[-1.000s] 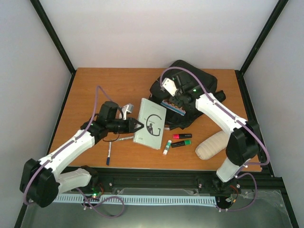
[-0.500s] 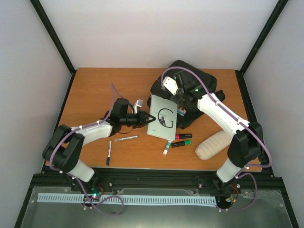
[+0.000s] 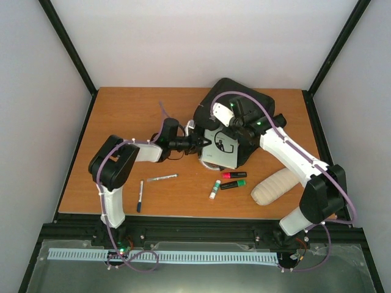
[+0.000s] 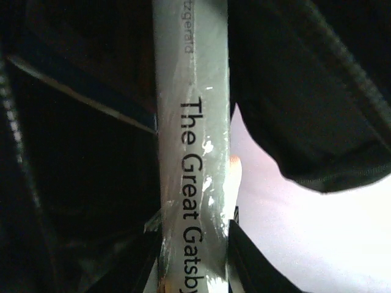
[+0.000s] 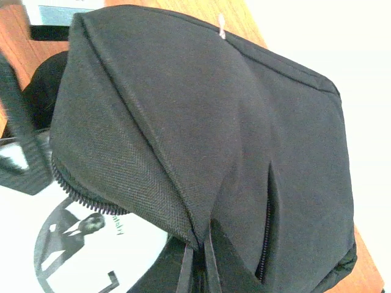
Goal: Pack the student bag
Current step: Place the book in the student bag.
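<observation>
The student bag, a black backpack, lies at the back right of the table with its mouth held open. My right gripper is shut on the zip edge of the bag's flap and holds it raised; in the right wrist view the gripper pinches the fabric. A white book, "The Great Gatsby", lies partly inside the mouth under the flap. My left gripper is shut on the book's spine, one finger on each side. The left gripper is at the bag's left edge.
In front of the bag lie a pink highlighter, a green highlighter and a white stick with a green cap. A beige ribbed pouch sits at the front right. Two pens lie at the front left.
My left arm has stretched out to the right and carried the book from the table's middle into the bag's mouth. The right gripper has kept the flap lifted.
</observation>
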{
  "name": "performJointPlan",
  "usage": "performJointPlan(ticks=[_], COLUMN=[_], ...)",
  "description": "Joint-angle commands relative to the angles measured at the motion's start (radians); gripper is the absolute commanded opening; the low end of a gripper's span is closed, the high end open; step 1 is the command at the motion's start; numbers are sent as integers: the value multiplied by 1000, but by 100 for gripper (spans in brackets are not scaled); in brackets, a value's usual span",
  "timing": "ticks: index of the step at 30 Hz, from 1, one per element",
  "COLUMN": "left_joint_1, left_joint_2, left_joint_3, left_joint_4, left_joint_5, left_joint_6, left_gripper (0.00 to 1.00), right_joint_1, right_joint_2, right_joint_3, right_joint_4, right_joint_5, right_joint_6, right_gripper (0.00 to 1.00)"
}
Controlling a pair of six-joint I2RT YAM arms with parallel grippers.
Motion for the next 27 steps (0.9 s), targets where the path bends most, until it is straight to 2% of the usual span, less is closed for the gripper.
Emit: performJointPlan(ticks=[1,5,8,13,16,21,27], left_joint_1=[7,7,7,7,7,7,-5], left_joint_2=[60,102,105,47,-1,-79,-251], left_joint_3=[167,225,269,270,287,285,108], left_joint_4=[54,-70,-237,-361,-479,-601,-615], left_joint_5=[34,-21,-76,-140,-210,-281,-337], left_joint_6=[35,100,160,198,235,263,244], left_gripper=[1,2,15,44,54,63,65], right_joint_1=[-3,-8,-9,-10,-10,-12,-12], right_joint_2=[-78,-114,-130,-131,-127,-121,-115], right_joint_3=[-40,-96,-141,-186,-197,-214,-228], right_joint_4=[150,189,223,277,290,302,315], right_joint_5=[-74,-98,-108,-96,-80,-78,-77], right_joint_6=[-46,-50,-52,-48,-41,-19,-11], right_gripper=[3,3,3,3,3,3,3])
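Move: The left hand already holds the book by its left edge, the book's middle about 6 cm to its right, 3 cm back and slightly lower. The student bag's middle lies some 13 cm right, 8 cm ahead and 5 cm below the left hand; the red marker is roughly 14 cm right, 16 cm back, 10 cm below. From the right hand, gripping the bag's raised flap, the bag's middle is 3 cm back, neither left nor right, about 15 cm below. The left hand pushes the book forward and down about 3 cm each, opens, releases it, then lifts 6 cm leftward. ##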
